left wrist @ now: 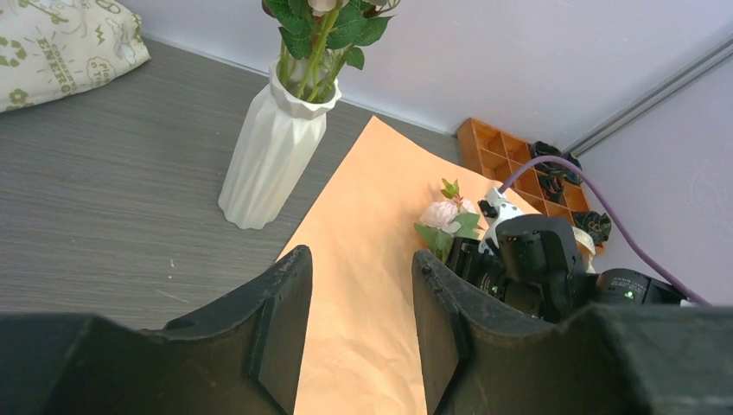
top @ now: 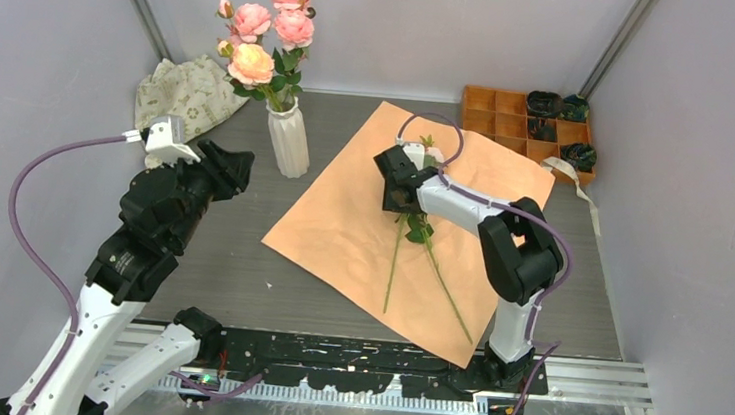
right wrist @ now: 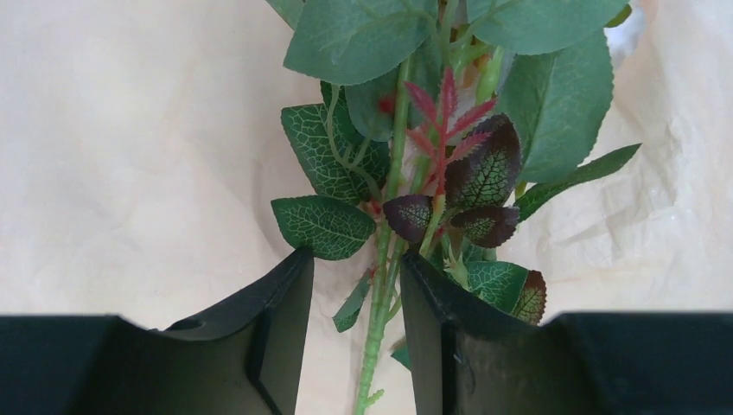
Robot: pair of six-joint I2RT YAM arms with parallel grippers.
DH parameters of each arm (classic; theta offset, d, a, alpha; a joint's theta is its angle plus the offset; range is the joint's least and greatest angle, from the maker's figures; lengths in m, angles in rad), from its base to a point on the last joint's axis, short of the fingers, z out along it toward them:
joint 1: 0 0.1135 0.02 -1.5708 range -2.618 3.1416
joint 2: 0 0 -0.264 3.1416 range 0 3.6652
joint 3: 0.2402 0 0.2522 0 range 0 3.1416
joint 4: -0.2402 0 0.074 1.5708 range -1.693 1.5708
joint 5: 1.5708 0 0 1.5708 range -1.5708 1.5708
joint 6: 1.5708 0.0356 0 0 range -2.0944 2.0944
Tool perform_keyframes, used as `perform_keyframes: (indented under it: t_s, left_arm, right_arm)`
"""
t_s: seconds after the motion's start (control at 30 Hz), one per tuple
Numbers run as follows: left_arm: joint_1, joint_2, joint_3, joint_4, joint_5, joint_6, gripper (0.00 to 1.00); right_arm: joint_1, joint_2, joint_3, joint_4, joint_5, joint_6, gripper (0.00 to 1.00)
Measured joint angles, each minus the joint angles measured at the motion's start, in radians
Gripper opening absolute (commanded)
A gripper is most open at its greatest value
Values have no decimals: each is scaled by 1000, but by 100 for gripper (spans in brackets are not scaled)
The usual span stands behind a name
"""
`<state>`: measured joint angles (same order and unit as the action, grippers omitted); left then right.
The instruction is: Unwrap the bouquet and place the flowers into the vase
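The white ribbed vase (top: 288,140) (left wrist: 272,156) stands at the back left and holds several pink and peach flowers (top: 269,28). The bouquet's orange paper (top: 343,215) lies spread flat on the table. On it lie two more flowers, their green stems (top: 394,260) (right wrist: 380,285) pointing toward me and a pale bloom (left wrist: 441,213) at the far end. My right gripper (top: 401,185) (right wrist: 354,268) is low over the paper. Its jaws straddle only the left stem among the leaves, with a gap still showing on the left. My left gripper (top: 231,171) (left wrist: 359,268) hovers open and empty left of the paper.
A cream patterned cloth bag (top: 188,91) (left wrist: 60,47) lies in the back left corner behind the vase. An orange compartment tray (top: 512,120) with dark items sits at the back right, and a cream ribbon (top: 572,180) lies beside it.
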<state>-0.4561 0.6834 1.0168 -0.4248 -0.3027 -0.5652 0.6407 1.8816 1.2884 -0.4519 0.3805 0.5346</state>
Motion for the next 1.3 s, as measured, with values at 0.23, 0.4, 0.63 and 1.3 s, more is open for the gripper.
perform_keyframes:
  t_s: [0.23,0.4,0.63,1.3]
  left_arm:
    - [0,0,0,0,0,0,47]
    - [0,2,0,1,0,-3,47]
    - [0,4,0,0,0,-4,47]
    - [0,5,0,0,0,-4,46]
  right_arm:
    - [-22,4,26,-8,-6,0,46]
    - [-21,11,29,-21,-6,-2,29]
    - [-21,83,58,-45,-8,-2,17]
    - [18,-57,184,-116,-60,-53,1]
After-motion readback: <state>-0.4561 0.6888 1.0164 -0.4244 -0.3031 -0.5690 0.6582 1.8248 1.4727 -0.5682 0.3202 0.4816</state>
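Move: The right hand hangs half open just over the stems of the last flowers: they pass between and under its fingertips about 3 cm below and 1 cm ahead, with the pink blooms some 9 cm ahead and 3 cm right. The orange paper beneath is centred roughly 7 cm back and 4 cm right; the white vase stands about 23 cm left and 4 cm ahead. From the raised left hand the stems lie some 12 cm ahead, 27 cm right and well below, about 33 cm. The right hand eases about 1 cm forward, then sinks some 2.5 cm to the stems, tipping its fingers a few degrees more steeply down, while they close from half open to shut and pinch the stems just below the leaves. Keeping that grip, it pauses low, then lifts off with quickening speed, rising about 7 cm and drifting nearly 3 cm left towards the vase as the fingers begin to tip back up. ##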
